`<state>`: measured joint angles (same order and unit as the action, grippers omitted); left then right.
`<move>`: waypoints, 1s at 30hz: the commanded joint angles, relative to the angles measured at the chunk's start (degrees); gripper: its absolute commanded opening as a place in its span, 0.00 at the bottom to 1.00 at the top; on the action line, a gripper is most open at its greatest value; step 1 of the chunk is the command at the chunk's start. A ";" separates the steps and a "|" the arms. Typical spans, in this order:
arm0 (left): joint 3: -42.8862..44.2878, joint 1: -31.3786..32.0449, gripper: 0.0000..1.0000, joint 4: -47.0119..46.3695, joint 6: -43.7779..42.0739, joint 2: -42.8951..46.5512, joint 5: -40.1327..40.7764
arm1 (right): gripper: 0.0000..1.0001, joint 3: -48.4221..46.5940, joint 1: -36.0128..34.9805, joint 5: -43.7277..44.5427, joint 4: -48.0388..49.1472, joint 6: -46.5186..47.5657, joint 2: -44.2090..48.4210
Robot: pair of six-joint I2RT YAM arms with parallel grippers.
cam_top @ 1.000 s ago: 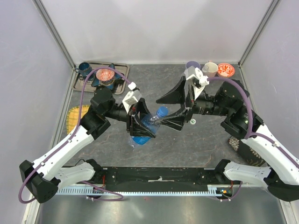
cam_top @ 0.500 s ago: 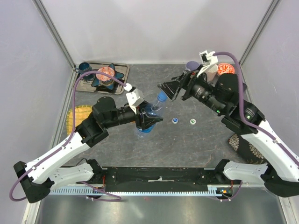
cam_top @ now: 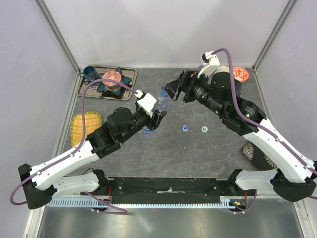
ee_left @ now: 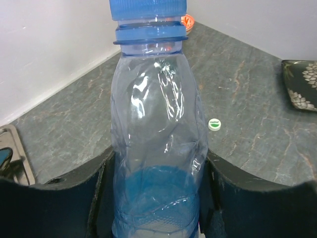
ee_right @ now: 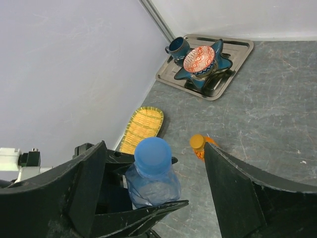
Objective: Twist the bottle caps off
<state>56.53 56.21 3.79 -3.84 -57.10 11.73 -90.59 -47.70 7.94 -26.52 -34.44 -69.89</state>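
My left gripper (cam_top: 157, 118) (ee_left: 158, 157) is shut on the lower body of a blue-tinted bottle (cam_top: 161, 103) (ee_left: 157, 129) and holds it up off the table. The bottle's blue cap (ee_left: 147, 7) (ee_right: 153, 153) is on. The right gripper (cam_top: 172, 91) (ee_right: 154, 149) is open, one finger on each side of the cap with a gap both ways. An orange bottle (ee_right: 201, 145) with an orange cap lies on the table beyond it. Two loose caps rest on the table, one blue (cam_top: 185, 128) and one green (cam_top: 204, 129) (ee_left: 214, 124).
A metal tray (cam_top: 85, 90) (ee_right: 236, 53) at the back left holds a star-shaped dish, a patterned bowl and a blue cup. A yellow woven mat (cam_top: 84, 124) (ee_right: 142, 127) lies at the left. An orange bowl (cam_top: 239, 73) and a dark patterned piece (cam_top: 251, 151) are on the right.
The left arm has carried the bottle toward the back. The right arm has swung toward the back, its open fingers now straddling the cap.
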 commanded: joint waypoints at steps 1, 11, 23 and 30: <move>0.16 0.92 0.44 -2.56 -3.46 -0.47 5.59 | 0.85 -1.79 -0.29 -0.12 2.44 -1.69 -1.74; 0.07 1.28 0.44 -2.47 -3.28 -0.64 5.50 | 0.77 -1.44 -0.55 0.32 3.06 -1.07 -3.50; -0.02 1.54 0.44 -2.56 -3.20 -0.38 5.06 | 0.65 0.06 -0.55 -1.35 3.67 -0.81 -4.12; 0.16 1.54 0.44 -2.47 -3.11 -0.47 4.80 | 0.59 0.76 -0.55 -2.06 3.76 -0.63 -3.94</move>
<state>56.49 57.36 3.77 -5.23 -57.78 16.01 -90.37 -47.90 6.96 -24.45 -35.20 -73.97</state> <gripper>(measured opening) 0.586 0.602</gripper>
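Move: The blue cap, on the bottle upright in my left hand, lies about 2 cm ahead of my right hand, 2 cm to its left and 3 cm below; from my left hand it is some 3 cm ahead, 3 cm to the right and 10 cm up. Far below my right hand, the orange bottle stands about 7 cm ahead and 14 cm left, and a loose blue-and-white cap lies 4 cm ahead and 8 cm right. I ease my right hand about 3 cm left, down and forward onto the bottle's blue cap, then hover there while bringing the open fingers in to roughly two thirds of their earlier gap, one on each side of the cap. My left hand keeps its grip on the bottle and holds it all but still. ##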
